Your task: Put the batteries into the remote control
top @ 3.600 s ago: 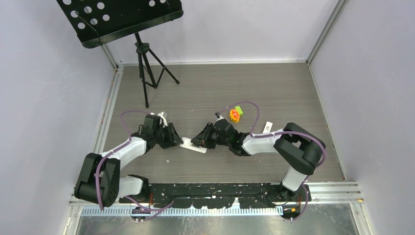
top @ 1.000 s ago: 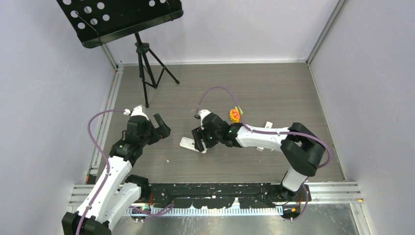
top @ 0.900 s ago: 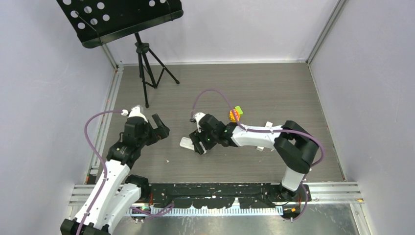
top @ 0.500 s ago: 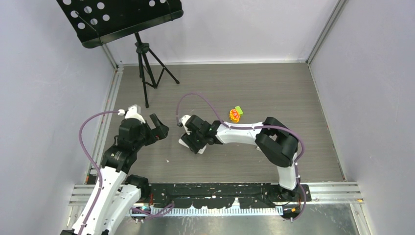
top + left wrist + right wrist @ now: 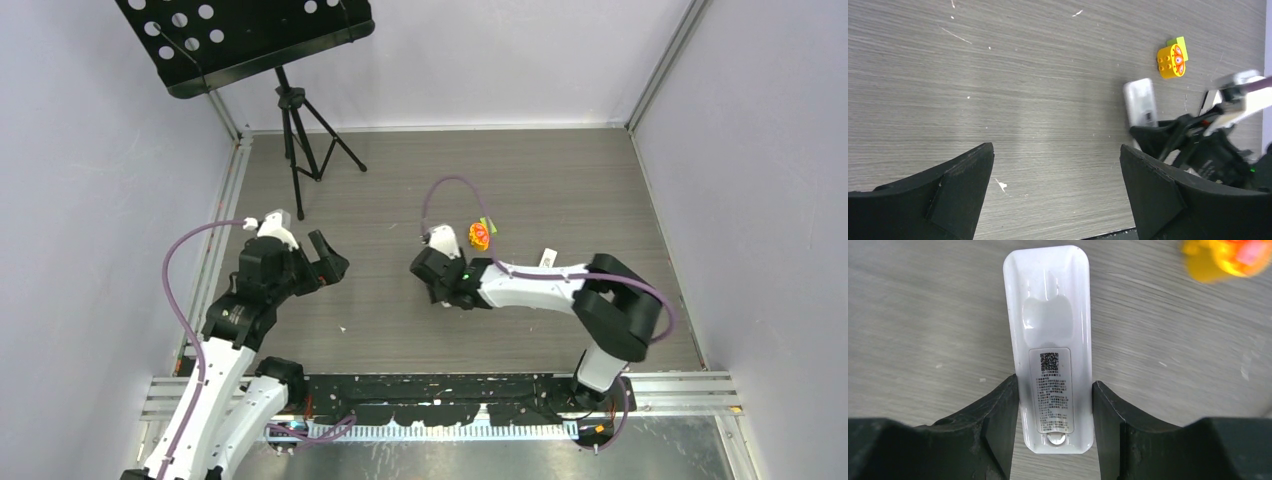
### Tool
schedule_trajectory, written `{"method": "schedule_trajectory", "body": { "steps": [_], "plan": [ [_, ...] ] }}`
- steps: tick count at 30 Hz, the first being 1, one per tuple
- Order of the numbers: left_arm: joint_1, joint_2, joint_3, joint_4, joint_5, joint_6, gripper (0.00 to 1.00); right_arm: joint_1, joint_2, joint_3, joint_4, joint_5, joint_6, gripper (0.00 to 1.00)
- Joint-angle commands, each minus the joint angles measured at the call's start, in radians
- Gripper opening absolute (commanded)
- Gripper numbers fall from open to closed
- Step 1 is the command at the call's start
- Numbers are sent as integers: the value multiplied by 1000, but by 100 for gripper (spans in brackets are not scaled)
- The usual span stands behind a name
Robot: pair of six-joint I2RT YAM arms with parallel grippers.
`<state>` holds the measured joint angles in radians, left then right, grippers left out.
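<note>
The white remote control point(image 5: 1053, 340) lies back side up with its printed label showing, and also shows in the left wrist view point(image 5: 1139, 100). My right gripper point(image 5: 1054, 381) has both black fingers pressed against its long sides near the lower end, shut on it. In the top view the right gripper point(image 5: 440, 275) covers the remote. My left gripper point(image 5: 330, 260) hangs open at the left, well apart from the remote, and its wide gap point(image 5: 1057, 147) holds only bare table. The batteries are out of view.
An orange-yellow toy point(image 5: 479, 235) and a lime-green block point(image 5: 488, 223) sit just beyond the right gripper. A small white piece point(image 5: 547, 258) lies beside the right forearm. A black music stand point(image 5: 290, 100) stands at the back left. Walls close in on both sides.
The right gripper closed onto the remote and swung back right with it, from left of centre to near the orange toy. The left arm rose and its gripper opened.
</note>
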<state>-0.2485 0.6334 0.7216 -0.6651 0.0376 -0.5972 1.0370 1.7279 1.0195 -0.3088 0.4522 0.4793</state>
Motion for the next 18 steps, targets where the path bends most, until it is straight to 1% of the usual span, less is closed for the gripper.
{"method": "schedule_trajectory", "body": {
  "steps": [1,3,7,9,13,15,18],
  "plan": [
    [0,30,52,-13,69,-29,100,-17,-156,-75,-117,286,334,28],
    [0,42,61,-17,75,-41,100,-45,-197,-121,-180,323,465,28],
    [0,52,68,-25,84,-41,100,-104,-308,-251,-183,336,598,29],
    [0,49,64,-23,90,-38,100,-143,-339,-288,-169,316,616,29],
    [0,42,63,-15,107,-32,100,-216,-342,-317,-148,247,610,31],
    [0,40,69,-21,110,-28,100,-233,-333,-320,-138,219,606,35],
    [0,34,80,-36,110,-21,100,-236,-315,-313,-136,193,600,46]
  ]
}}
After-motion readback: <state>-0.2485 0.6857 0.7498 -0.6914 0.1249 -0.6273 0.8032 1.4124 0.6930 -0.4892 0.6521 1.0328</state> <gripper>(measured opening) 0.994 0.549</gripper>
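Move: The right hand already holds the remote, low over the table. The white box beside which it is taken lies about 26 cm to this hand's right, some 4 cm ahead and 2 cm lower. The orange toy stands roughly 16 cm ahead and 11 cm right of the hand; the green block is about 19 cm ahead and 13 cm right. From the left hand the white box lies some 56 cm right, 5 cm ahead and 17 cm down. Sweeping to the right by about 16 cm, the right hand carries the remote past the near side of the orange toy towards the white box, rising some 2 cm at first, then sinking nearly 3 cm and easing off at the end. Meanwhile the wrist swings roughly 40 degrees clockwise, and the fingers keep their pinch on the remote's sides. ##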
